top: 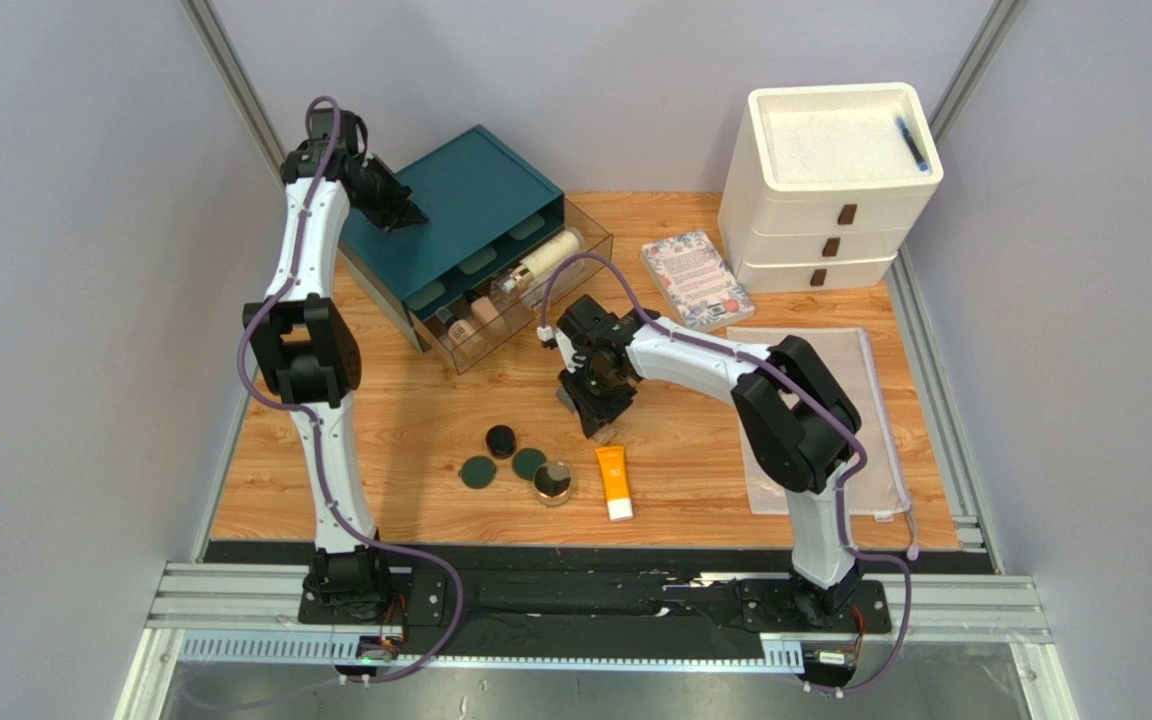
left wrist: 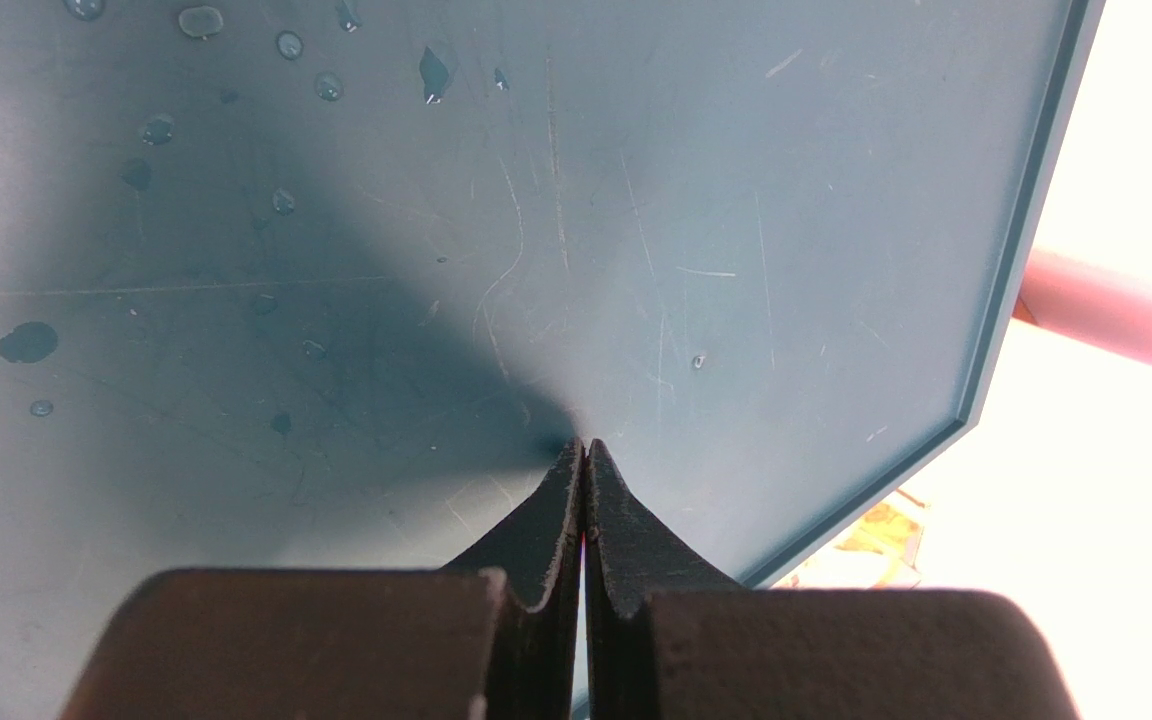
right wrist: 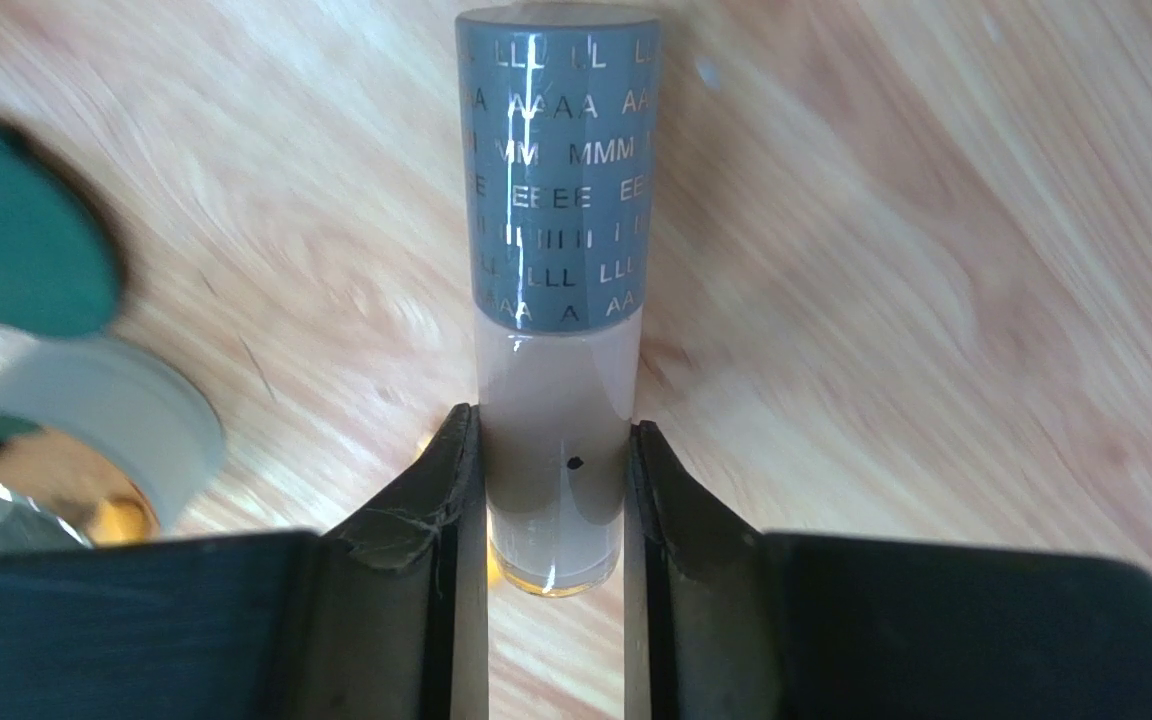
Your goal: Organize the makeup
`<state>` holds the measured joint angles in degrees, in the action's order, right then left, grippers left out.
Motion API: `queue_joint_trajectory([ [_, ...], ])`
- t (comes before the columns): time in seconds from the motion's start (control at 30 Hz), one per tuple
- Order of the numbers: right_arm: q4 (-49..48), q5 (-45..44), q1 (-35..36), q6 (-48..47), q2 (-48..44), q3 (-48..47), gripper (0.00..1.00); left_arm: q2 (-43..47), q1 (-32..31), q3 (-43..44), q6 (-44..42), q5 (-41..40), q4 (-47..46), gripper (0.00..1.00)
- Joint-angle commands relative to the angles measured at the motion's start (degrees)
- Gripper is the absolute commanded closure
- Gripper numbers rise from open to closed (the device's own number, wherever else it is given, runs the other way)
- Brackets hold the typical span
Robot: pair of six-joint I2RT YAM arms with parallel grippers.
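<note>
In the right wrist view, a beige bottle with a grey lettered cap lies on the wooden table. My right gripper is shut on its lower body, one finger pressed to each side. From above, that gripper sits low over the table centre and hides the bottle's middle. Nearby lie a black compact, two green compacts, a gold jar and an orange white-capped tube. More bottles fill the clear drawer. My left gripper is shut and empty, tips on the teal organiser's top.
The teal organiser stands at the back left with its clear drawer pulled out. A white drawer unit stands back right, with a patterned booklet beside it. A mesh pouch lies under my right arm.
</note>
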<state>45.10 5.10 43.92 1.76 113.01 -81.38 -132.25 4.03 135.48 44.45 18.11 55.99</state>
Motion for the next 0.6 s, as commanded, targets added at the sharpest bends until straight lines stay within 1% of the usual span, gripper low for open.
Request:
queue_joint_trajectory([
  [0.0,0.34,-2.82,-0.33,-2.97,-11.82,0.18,1.0,-5.13,-0.96,-3.99,-3.05,-3.78,10.81,1.0],
  [0.07,-0.62,-0.63,-1.73,-2.64,-14.04,-0.96,1.0,-4.78,-0.87,-4.61,-3.14,-3.87,10.72,1.0],
  [0.1,-0.63,2.51,-2.43,-2.38,-15.44,-3.06,1.0,-4.69,-0.87,-5.31,-3.05,-3.78,10.55,1.0],
  [0.17,-1.07,5.17,-4.44,0.17,-15.89,-5.7,1.0,-4.16,-0.96,-6.1,-3.14,-3.69,10.2,1.0],
  [0.2,-0.98,7.88,-5.24,0.96,-15.89,-9.28,1.0,-3.99,-0.96,-6.71,-3.22,-3.69,10.02,1.0],
  [0.3,-1.42,13.16,-8.58,5.44,-13.7,-16.68,1.0,-3.55,-0.96,-6.81,-3.4,-4.22,10.02,1.0],
  [0.33,-2.55,14.74,-10.5,9.01,-11.87,-18.44,1.0,-3.55,-0.87,-6.81,-3.49,-4.31,10.11,1.0],
  [0.43,-5.53,20.46,-13.67,14.92,-8.34,-24.67,1.0,-3.28,-0.96,-6.72,-3.49,-4.66,10.11,1.0],
  [0.47,-5.81,21.95,-14.12,18.16,-5.72,-26.18,1.0,-3.28,-0.96,-6.72,-3.58,-4.84,10.19,1.0],
  [0.5,-6.16,22.84,-14.82,19.58,-4.39,-29.59,1.0,-3.11,-0.96,-6.63,-3.66,-4.92,10.2,1.0],
  [0.53,-6.86,23.63,-15.26,21.08,-3.25,-31.01,1.0,-3.11,-1.04,-6.72,-3.58,-5.01,10.37,1.0],
  [0.57,-7.57,25.2,-15.7,25.44,-0.8,-32.25,1.0,-3.02,-0.96,-6.72,-3.66,-5.36,10.46,1.0],
])
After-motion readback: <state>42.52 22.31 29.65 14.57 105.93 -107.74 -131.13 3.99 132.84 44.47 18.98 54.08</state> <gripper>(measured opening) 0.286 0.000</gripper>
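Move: The foundation bottle is already in my right fingers, just above the table. The clear drawer it is going to has its middle about 18 cm ahead and 9 cm to the left, roughly level. The white pump bottle lies in it, some 21 cm ahead and 6 left of me; the floral palette is 19 ahead and 12 right, the orange tube 7 back and 2 right. From my left hand the drawer lies about 9 cm back, 14 right and 14 below. I carry the gripped bottle steeply up off the table, some 22 cm, and from early in the rise also swing it about 12 cm forward and a little left, shortening the level distance to the clear drawer. On the way my right wrist tilts by nearly 40 degrees, so the fingers point down and to the left, and turns some 15 degrees clockwise; my grip stays as it was. ##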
